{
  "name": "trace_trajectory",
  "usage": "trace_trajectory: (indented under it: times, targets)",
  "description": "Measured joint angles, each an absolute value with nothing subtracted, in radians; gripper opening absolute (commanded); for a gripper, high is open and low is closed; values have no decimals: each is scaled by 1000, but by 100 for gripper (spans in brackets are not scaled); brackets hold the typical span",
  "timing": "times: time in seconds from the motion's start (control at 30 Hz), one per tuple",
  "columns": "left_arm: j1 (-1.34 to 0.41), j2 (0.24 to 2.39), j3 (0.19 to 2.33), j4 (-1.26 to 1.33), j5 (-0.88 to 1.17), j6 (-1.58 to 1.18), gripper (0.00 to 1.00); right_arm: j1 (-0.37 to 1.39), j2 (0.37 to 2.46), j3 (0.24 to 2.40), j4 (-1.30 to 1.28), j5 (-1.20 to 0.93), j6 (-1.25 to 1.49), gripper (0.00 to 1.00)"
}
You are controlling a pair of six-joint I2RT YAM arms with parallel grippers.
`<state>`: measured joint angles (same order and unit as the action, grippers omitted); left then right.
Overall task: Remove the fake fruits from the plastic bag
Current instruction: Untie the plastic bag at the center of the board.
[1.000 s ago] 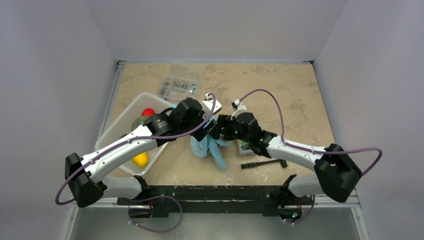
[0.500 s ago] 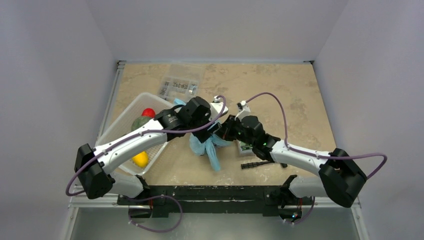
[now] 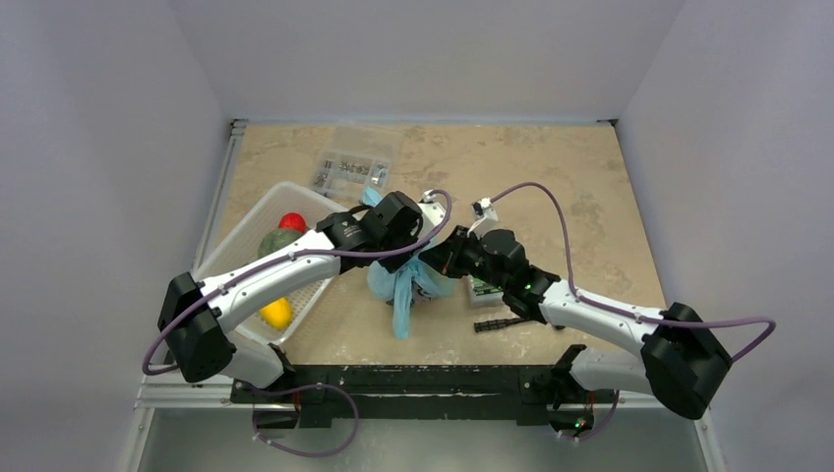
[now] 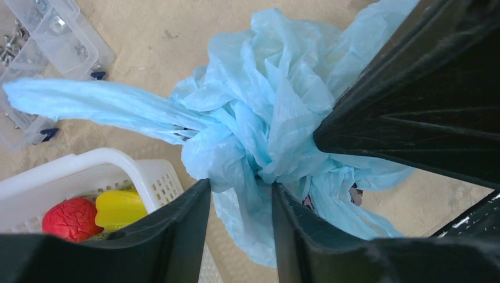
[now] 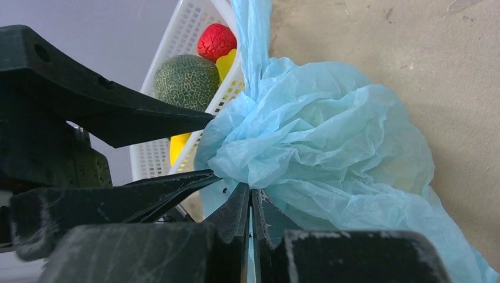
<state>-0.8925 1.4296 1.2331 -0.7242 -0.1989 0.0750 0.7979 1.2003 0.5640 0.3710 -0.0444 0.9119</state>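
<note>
The light-blue plastic bag [image 3: 398,285] hangs bunched between both arms at mid-table, its tail drooping toward the near edge. My right gripper [image 5: 250,191] is shut on a fold of the bag's [image 5: 330,135] film. My left gripper [image 4: 236,186] stands half closed on the bag's [image 4: 265,118] twisted neck, with film pressed against both fingertips. Whatever is inside the bag is hidden. A red fruit [image 3: 290,220], a green netted one [image 3: 275,241] and a yellow one [image 3: 277,314] lie in the white mesh basket [image 3: 231,228].
A clear compartment box [image 3: 356,162] lies at the back, behind the basket. A black tool [image 3: 511,322] and a small green-white object [image 3: 482,290] lie under the right forearm. The basket rim [image 4: 106,156] is close to the left fingers.
The right gripper has shut on the bag. The left arm has lowered slightly and its jaws have narrowed on the bag's neck. The bag has drawn up and shifted slightly left.
</note>
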Motion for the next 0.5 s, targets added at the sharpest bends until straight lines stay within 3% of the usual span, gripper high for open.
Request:
trace_trajectory:
  times: [0.07, 0.1, 0.5]
  targets:
    - [-892, 1441, 1236, -731, -214, 80, 15, 798, 1189, 564, 359, -44, 912, 0]
    - [-891, 1444, 1238, -733, -220, 80, 1, 798, 1183, 564, 355, -43, 911, 0]
    - [-889, 1344, 1182, -645, -519, 109, 0, 759, 1115, 528, 295, 36, 963, 0]
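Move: The plastic bag's knot sits between the left hand's half-open fingers, some 1 cm ahead and 1 cm below, level sideways. From that hand the white basket is about 25 cm left, level forward, and the clear parts tray roughly 20 cm ahead and 9 cm left, both some 12 cm below. From the right hand, fingers shut at the bag's near side, the knot is about 5 cm left and level ahead. Left fingers pinch the bag's knot and pull about 7 cm left, up and forward; the right draws rightward. ##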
